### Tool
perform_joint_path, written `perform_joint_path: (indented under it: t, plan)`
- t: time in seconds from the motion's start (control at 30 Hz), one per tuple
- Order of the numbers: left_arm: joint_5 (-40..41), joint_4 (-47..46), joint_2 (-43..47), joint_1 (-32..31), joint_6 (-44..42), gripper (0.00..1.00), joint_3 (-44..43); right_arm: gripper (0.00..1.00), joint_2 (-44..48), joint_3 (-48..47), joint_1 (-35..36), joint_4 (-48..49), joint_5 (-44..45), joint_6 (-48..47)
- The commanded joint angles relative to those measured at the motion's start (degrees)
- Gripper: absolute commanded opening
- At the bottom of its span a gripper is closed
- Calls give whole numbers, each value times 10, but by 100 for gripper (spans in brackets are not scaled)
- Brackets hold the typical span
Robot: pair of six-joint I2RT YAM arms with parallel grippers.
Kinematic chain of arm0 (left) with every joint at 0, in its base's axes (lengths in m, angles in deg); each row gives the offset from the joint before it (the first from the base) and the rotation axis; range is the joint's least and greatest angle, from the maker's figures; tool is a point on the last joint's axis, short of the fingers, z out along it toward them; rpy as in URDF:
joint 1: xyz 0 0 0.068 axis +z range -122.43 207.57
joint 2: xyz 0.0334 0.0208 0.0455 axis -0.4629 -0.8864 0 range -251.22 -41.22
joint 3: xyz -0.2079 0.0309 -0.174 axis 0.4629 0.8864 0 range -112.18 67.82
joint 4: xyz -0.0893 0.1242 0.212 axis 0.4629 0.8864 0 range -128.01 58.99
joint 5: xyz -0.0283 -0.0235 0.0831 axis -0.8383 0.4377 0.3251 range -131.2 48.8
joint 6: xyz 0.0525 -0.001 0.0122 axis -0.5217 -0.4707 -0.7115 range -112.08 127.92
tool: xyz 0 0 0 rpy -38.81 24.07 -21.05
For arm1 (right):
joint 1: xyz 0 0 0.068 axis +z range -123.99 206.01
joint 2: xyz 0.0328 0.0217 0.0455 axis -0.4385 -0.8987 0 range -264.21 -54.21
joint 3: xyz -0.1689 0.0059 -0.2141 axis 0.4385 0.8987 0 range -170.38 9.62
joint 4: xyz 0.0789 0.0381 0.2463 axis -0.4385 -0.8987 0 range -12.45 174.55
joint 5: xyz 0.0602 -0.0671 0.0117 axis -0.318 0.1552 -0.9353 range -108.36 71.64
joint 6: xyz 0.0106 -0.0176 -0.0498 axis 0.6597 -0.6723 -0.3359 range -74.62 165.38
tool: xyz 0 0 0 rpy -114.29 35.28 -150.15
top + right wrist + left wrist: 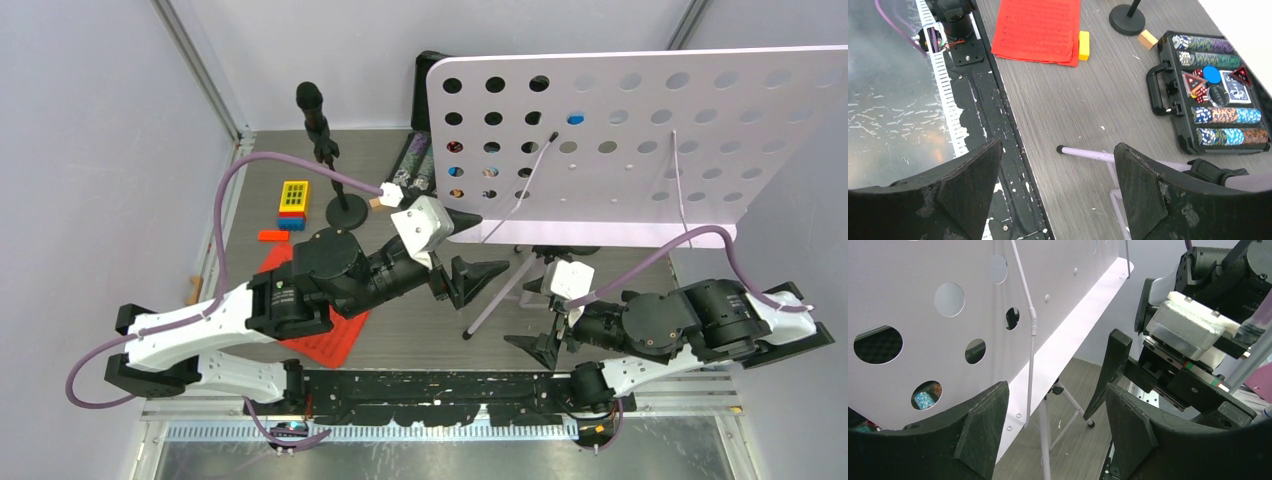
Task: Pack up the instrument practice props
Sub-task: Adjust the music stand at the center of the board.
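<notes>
The white hole-punched music rack (pixel 640 130) stands at the back right on silver tripod legs (pixel 497 295). My left gripper (pixel 492 242) is open just in front of the rack's lower left corner, holding nothing. In the left wrist view the rack panel (pixel 948 340) and a leg (pixel 1045 440) lie beyond the open left gripper (pixel 1055 415). My right gripper (pixel 545 325) is open high beside the legs. A leg (pixel 1088 154) lies past the open right gripper (pixel 1058 180). Red pages (pixel 335 335) lie under the left arm. One black microphone (pixel 312 105) stands on its round base (pixel 350 212).
A black case of poker chips (pixel 1218 95) lies open behind the rack. Yellow (pixel 294 193) and blue (pixel 291 222) toy blocks sit left of the microphone base. A yellow block (pixel 1084 45) touches the red pages (pixel 1038 30). The black mounting rail (pixel 440 385) runs along the near edge.
</notes>
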Motion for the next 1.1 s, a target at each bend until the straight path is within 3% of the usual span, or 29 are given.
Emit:
perform_joint_path:
  t: [0.0, 0.17, 0.27, 0.37, 0.5, 0.63, 0.9, 1.07]
  plan:
    - [14, -36, 19, 2, -7, 72, 4, 88, 8, 11, 3, -6, 16, 26]
    - [-9, -20, 51, 2, 3, 76, 27, 87, 29, 35, 3, -12, 26, 43]
    - [-59, -23, 107, 2, 14, 82, 82, 87, 38, 49, 3, -11, 34, 51]
    - [-77, -27, 170, 2, 44, 80, 155, 87, 51, 64, 3, -9, 42, 59]
    - [-45, -16, 236, 2, 101, 77, 246, 87, 67, 76, 3, -6, 50, 67]
    - [-7, -64, 274, 2, 131, 78, 349, 87, 87, 89, 3, -7, 55, 87]
    - [79, -294, 248, 6, 127, 94, 517, 85, 116, 129, 3, -11, 74, 141]
    - [-57, -337, 134, 103, 186, 99, 479, 85, 128, 138, 3, 7, 92, 167]
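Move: My left hand is open above and left of the music stand. The stand's tripod hub lies about 12 cm ahead of it, 14 cm right and 28 cm below. The stand's ledge has its middle 6 cm ahead, 15 cm right and 8 cm below, and the near-left leg's foot is 4 cm ahead, 1 cm right and some 48 cm down. From my right hand, the hub is roughly 15 cm ahead, 7 cm right and 15 cm below. I drop my left hand some 24 cm to below the ledge, towards the tripod. It first draws left and back clear of the desk, then turns back right and forward, rolling about 15 degrees as its fingers open wider. My right hand sinks about 6 cm, easing right and slightly forward towards the hub and turning some 10 degrees clockwise, fingers still wide. Neither hand touches the stand. ##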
